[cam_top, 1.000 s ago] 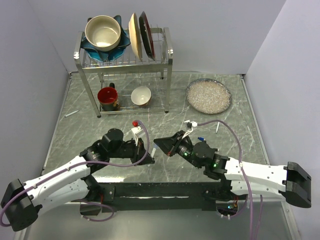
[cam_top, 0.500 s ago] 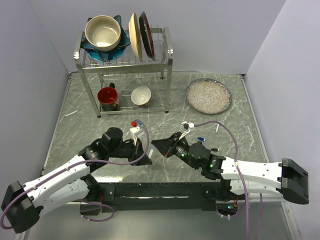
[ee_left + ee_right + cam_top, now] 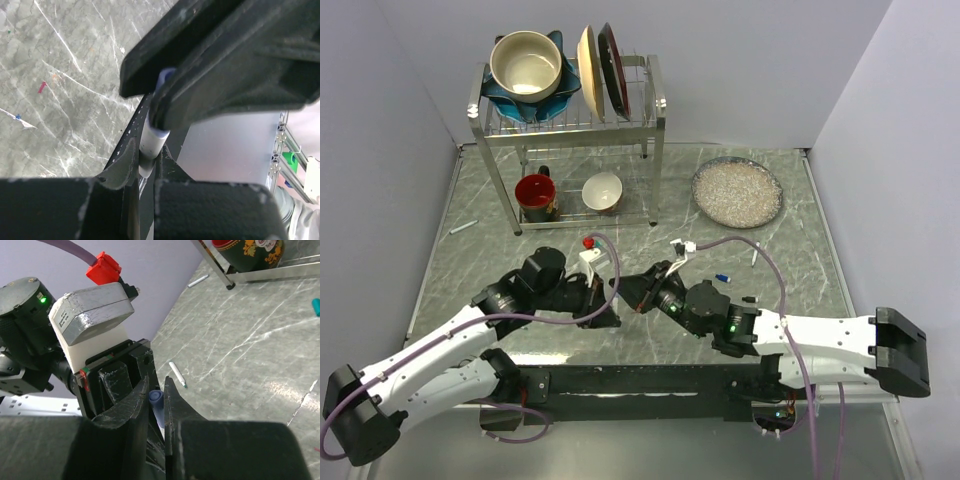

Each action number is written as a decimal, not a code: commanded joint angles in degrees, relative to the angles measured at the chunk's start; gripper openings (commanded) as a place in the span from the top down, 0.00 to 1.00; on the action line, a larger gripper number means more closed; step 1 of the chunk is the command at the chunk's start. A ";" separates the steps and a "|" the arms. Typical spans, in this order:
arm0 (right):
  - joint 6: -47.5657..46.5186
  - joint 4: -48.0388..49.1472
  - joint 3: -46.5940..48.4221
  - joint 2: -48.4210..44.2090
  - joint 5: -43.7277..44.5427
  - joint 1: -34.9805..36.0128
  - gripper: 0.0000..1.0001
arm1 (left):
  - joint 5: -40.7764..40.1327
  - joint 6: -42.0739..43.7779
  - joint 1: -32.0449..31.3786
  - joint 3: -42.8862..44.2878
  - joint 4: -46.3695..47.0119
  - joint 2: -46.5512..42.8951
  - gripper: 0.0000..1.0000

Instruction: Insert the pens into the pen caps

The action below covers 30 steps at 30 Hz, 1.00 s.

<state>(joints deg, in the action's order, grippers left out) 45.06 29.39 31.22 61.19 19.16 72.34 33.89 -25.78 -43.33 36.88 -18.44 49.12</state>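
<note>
My left gripper (image 3: 146, 152) is shut on a white-barrelled pen (image 3: 151, 140) that points up into the right gripper's fingers. A blue pen cap (image 3: 156, 399) is pinched in my right gripper (image 3: 156, 390), which is shut on it; the same cap (image 3: 164, 79) peeks out above the pen. Where pen and cap meet is hidden by the fingers. From above, the left gripper (image 3: 608, 303) and right gripper (image 3: 623, 290) touch nose to nose at the table's middle front. A teal-tipped pen (image 3: 177, 374) lies on the marble below, and a teal cap (image 3: 316, 306) farther right.
A dish rack (image 3: 570, 130) with bowls and plates stands at the back, with a red mug (image 3: 536, 193) and a white bowl (image 3: 603, 191) under it. A plate of rice (image 3: 737, 192) sits back right. Loose pens lie at far left (image 3: 463, 227) and right (image 3: 756, 256), near a black cap (image 3: 748, 299).
The right gripper has travelled left with the blue cap until it meets the left gripper's pen. The left arm has shifted only slightly.
</note>
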 commanded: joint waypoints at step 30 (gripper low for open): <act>-13.68 -23.49 -4.77 -3.09 -35.41 13.88 1.00 | 2.06 -6.39 12.74 4.07 37.42 -4.83 0.99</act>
<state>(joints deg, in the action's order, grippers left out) 30.33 30.76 31.31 55.09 17.12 77.01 52.56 -27.09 -37.63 35.57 -11.86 44.73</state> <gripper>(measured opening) 0.180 0.101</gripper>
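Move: The pen, upright between the left fingers, reaches up to the held cap, whose middle sits about 3 cm ahead of and 4 cm above the left hand. From the right hand, already pinching that cap, the pen's body lies some 3 cm back and 5 cm below. On the table, some 23 cm below the right hand, a loose blue cap lies about 22 cm right and 6 cm ahead; a second white pen lies 30 cm right and 11 cm ahead. With the pen still pinched in the left fingers and the cap still between the right fingers, both hands rise together by about 4 cm and ease back roughly 3 cm towards the base, the right one first swinging about 2 cm to its right and partly returning. As they lift, the left hand turns some 15 degrees, its fingers coming up nearer level and swinging clockwise, while the right tips its fingertips up and ends about 1 cm farther from the left, both grips keeping their opening. ##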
